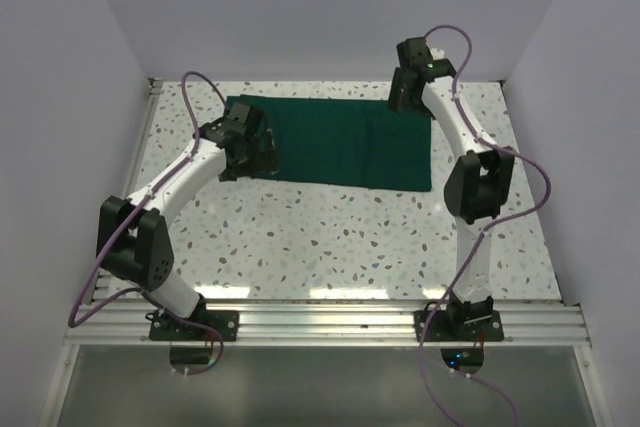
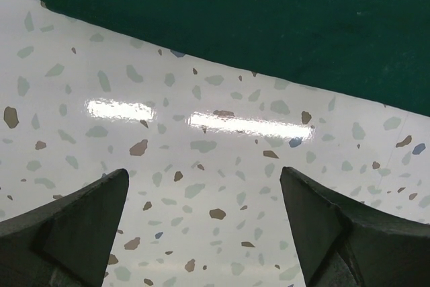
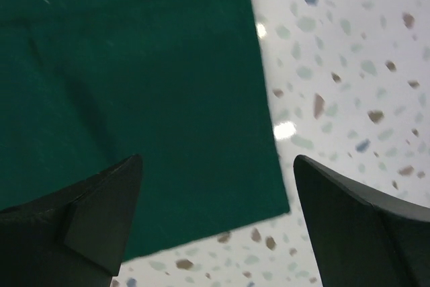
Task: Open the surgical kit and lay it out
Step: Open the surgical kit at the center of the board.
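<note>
The surgical kit shows as a dark green cloth [image 1: 340, 142] lying flat across the far half of the table. No steel tray or instruments show. My left gripper [image 1: 250, 152] hovers at the cloth's left end, open, with only bare table between its fingers [image 2: 80, 226]; the cloth's edge [image 2: 269, 25] lies just ahead. My right gripper [image 1: 405, 97] hangs over the cloth's far right corner, open and empty. In the right wrist view the cloth's corner [image 3: 168, 112] lies below and between the fingers [image 3: 349, 220].
The speckled white table [image 1: 330, 237] is walled by pale panels on the left, back and right. A metal rail [image 1: 330, 322] with both arm bases runs along the near edge. Purple cables loop off each arm.
</note>
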Robot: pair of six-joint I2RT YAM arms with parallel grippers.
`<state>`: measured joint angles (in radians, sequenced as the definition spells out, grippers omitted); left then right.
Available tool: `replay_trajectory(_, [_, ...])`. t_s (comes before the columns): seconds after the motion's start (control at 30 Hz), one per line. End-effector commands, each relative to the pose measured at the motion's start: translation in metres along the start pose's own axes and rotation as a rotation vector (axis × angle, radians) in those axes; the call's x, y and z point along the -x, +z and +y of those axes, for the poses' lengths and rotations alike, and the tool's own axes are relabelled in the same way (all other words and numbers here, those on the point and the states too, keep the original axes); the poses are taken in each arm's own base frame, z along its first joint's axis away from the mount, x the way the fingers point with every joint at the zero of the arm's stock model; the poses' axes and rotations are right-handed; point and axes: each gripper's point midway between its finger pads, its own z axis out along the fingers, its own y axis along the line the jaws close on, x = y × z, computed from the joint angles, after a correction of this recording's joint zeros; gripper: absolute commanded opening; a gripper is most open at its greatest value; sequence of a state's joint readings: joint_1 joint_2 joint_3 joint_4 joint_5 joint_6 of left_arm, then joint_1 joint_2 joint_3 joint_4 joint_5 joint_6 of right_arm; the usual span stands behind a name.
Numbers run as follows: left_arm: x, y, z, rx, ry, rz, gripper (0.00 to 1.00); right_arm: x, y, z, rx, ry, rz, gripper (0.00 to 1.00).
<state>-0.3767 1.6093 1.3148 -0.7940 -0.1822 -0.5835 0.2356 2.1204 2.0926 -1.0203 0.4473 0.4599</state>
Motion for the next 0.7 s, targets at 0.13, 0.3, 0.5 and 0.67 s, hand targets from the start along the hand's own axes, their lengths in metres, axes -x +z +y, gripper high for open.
replay_trajectory(0.13, [-0.012,-0.013,0.009,-0.016,0.053,-0.01,1.0,0.032,0.06,0.021,0.032,0.008,-0.002,0.99])
replay_trajectory(0.3, [-0.028,-0.007,0.018,0.001,0.072,0.022,1.0,0.04,0.099,-0.005,0.013,0.123,0.014,0.99])
replay_trajectory(0.5, [-0.04,0.006,0.023,0.021,0.088,0.054,1.0,0.036,0.128,-0.009,0.067,0.178,0.047,0.98])
replay_trajectory(0.67, [-0.039,0.014,0.018,0.013,0.082,0.062,1.0,0.023,0.146,0.008,0.159,0.204,0.095,0.94])
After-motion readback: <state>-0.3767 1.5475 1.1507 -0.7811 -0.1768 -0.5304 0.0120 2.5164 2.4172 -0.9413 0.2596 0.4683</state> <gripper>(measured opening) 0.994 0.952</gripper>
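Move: The top layer of the surgical kit's green wrap has its far-right corner roughly 13 cm ahead of the right hand, 7 cm to its right and 16 cm below. The under layer's corner peeks out about 5 cm beyond that corner and 4 cm to the left of it; the wrap's near-right corner is some 15 cm back from the right hand and 3 cm to its right. From the left hand, the top layer's far-right corner lies about 27 cm ahead, 48 cm to the right and 12 cm below. Forward first, then down and to the right, the open right hand reaches towards the far-right corner of the wrap's top layer, covering roughly 8 cm each way and a little more in the drop. Late on it rolls about 10 degrees, left side up, and turns slightly clockwise. The left hand, also open and empty, draws back some 4 cm from the wrap's near edge while sinking 3 cm. ##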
